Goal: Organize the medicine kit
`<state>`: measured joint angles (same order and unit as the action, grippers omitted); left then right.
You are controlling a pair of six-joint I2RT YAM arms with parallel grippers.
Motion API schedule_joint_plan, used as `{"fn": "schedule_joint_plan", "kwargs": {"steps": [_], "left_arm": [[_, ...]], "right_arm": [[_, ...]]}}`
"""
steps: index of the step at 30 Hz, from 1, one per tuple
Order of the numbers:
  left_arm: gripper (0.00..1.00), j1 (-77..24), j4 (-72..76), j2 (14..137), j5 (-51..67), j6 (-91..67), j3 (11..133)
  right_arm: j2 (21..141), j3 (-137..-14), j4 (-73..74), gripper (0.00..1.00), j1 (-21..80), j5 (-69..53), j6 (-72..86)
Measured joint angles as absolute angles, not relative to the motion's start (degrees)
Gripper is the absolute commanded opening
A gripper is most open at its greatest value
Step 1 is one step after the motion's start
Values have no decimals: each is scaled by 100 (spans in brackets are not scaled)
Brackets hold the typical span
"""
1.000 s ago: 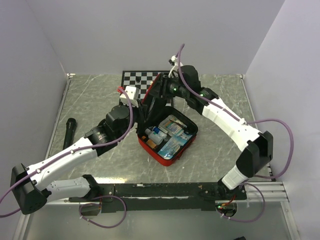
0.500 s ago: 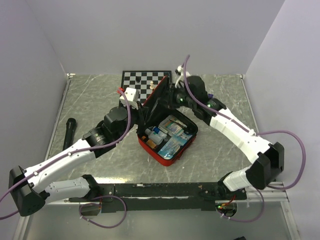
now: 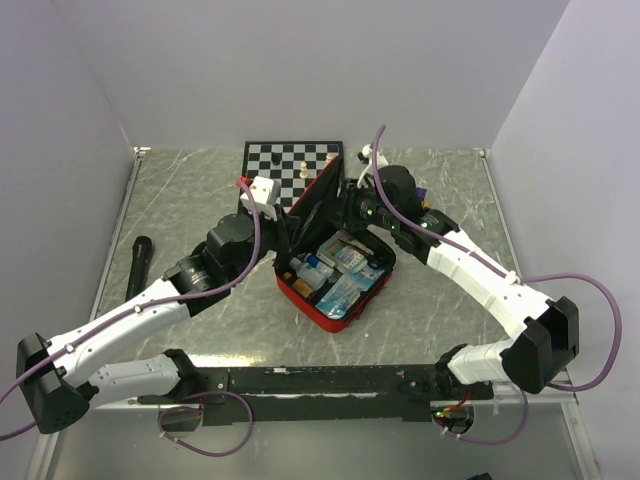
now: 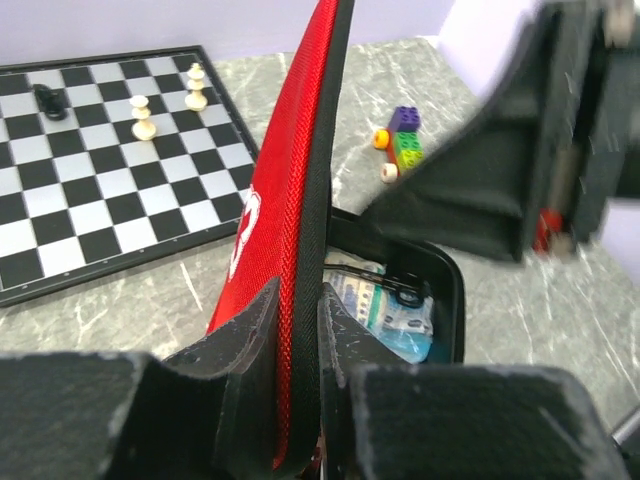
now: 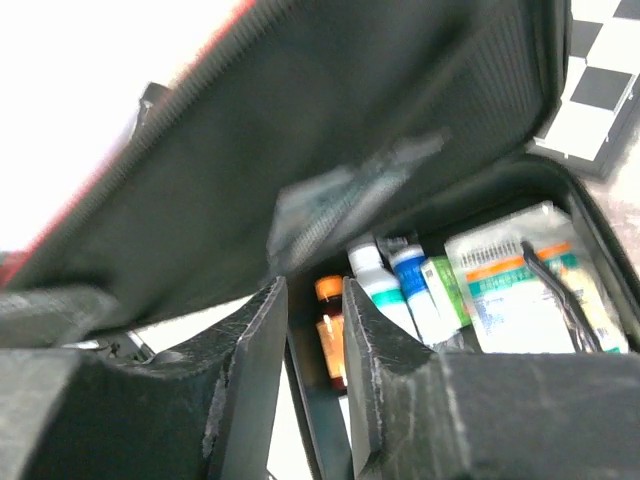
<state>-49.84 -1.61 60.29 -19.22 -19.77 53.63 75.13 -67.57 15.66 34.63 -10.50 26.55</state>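
Observation:
The medicine kit (image 3: 352, 300) lies open in the middle of the table, red outside and black inside. Its lid (image 3: 320, 200) stands nearly upright. My left gripper (image 4: 298, 335) is shut on the lid's edge (image 4: 300, 200), one finger on the red side and one on the black lining. In the top view that gripper (image 3: 283, 224) sits at the lid's left end. My right gripper (image 5: 315, 300) hangs just under the lid's black lining (image 5: 350, 110), jaws a little apart with nothing between them. Below it lie an orange-capped bottle (image 5: 330, 340), small white bottles (image 5: 378, 285) and packets (image 5: 520, 285).
A chessboard (image 3: 285, 160) with a few pieces lies behind the kit. A black cylinder (image 3: 137, 265) rests at the table's left side. A small toy of coloured bricks (image 4: 402, 148) sits right of the lid. White walls close in the table.
The right arm has swung rightward and its gripper has come down from the lid's top edge to the lid's inner side. The left gripper has kept its hold on the lid.

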Motion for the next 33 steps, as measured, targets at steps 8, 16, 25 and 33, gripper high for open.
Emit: {"fn": "schedule_joint_plan", "kwargs": {"steps": [8,16,25,33], "left_arm": [[62,-4967,-222,5867,-1238,-1922,5271],[96,-5033,-526,5207,-683,-2187,5271],[96,-5033,-666,4110,-1422,-2639,5061],[96,-5033,-1094,4010,-2095,-3804,3791]], "right_arm": [[7767,-7360,1765,55,3465,-812,2567],[5522,-6010,2445,60,3474,657,2589],[4372,-5275,2838,64,3474,1444,2683],[5081,-4189,2724,68,3273,1118,2967]]}}
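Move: The left fingers already pinch the near edge of the raised lid; the kit's open body, where the lid is to go, lies about 13 cm to the right, barely 1 cm ahead and 20 cm below, its bottles some 7 cm left and 2 cm nearer than its middle. From the right hand that body is roughly 4 cm back, straight in line sideways and 17 cm down, with the lid's middle 2 cm ahead, 5 cm left and 4 cm lower. The left hand draws the lid edge about 3 cm back and slightly right, opens wide to let go, then backs off up and leftward before sinking some 12 cm. The right hand first lifts forward about 3 cm, then pulls out from the lid's inner side, some 15 cm right and 8 cm back, opening its fingers further and turning about 20 degrees clockwise, before sinking beside the kit's right corner. ##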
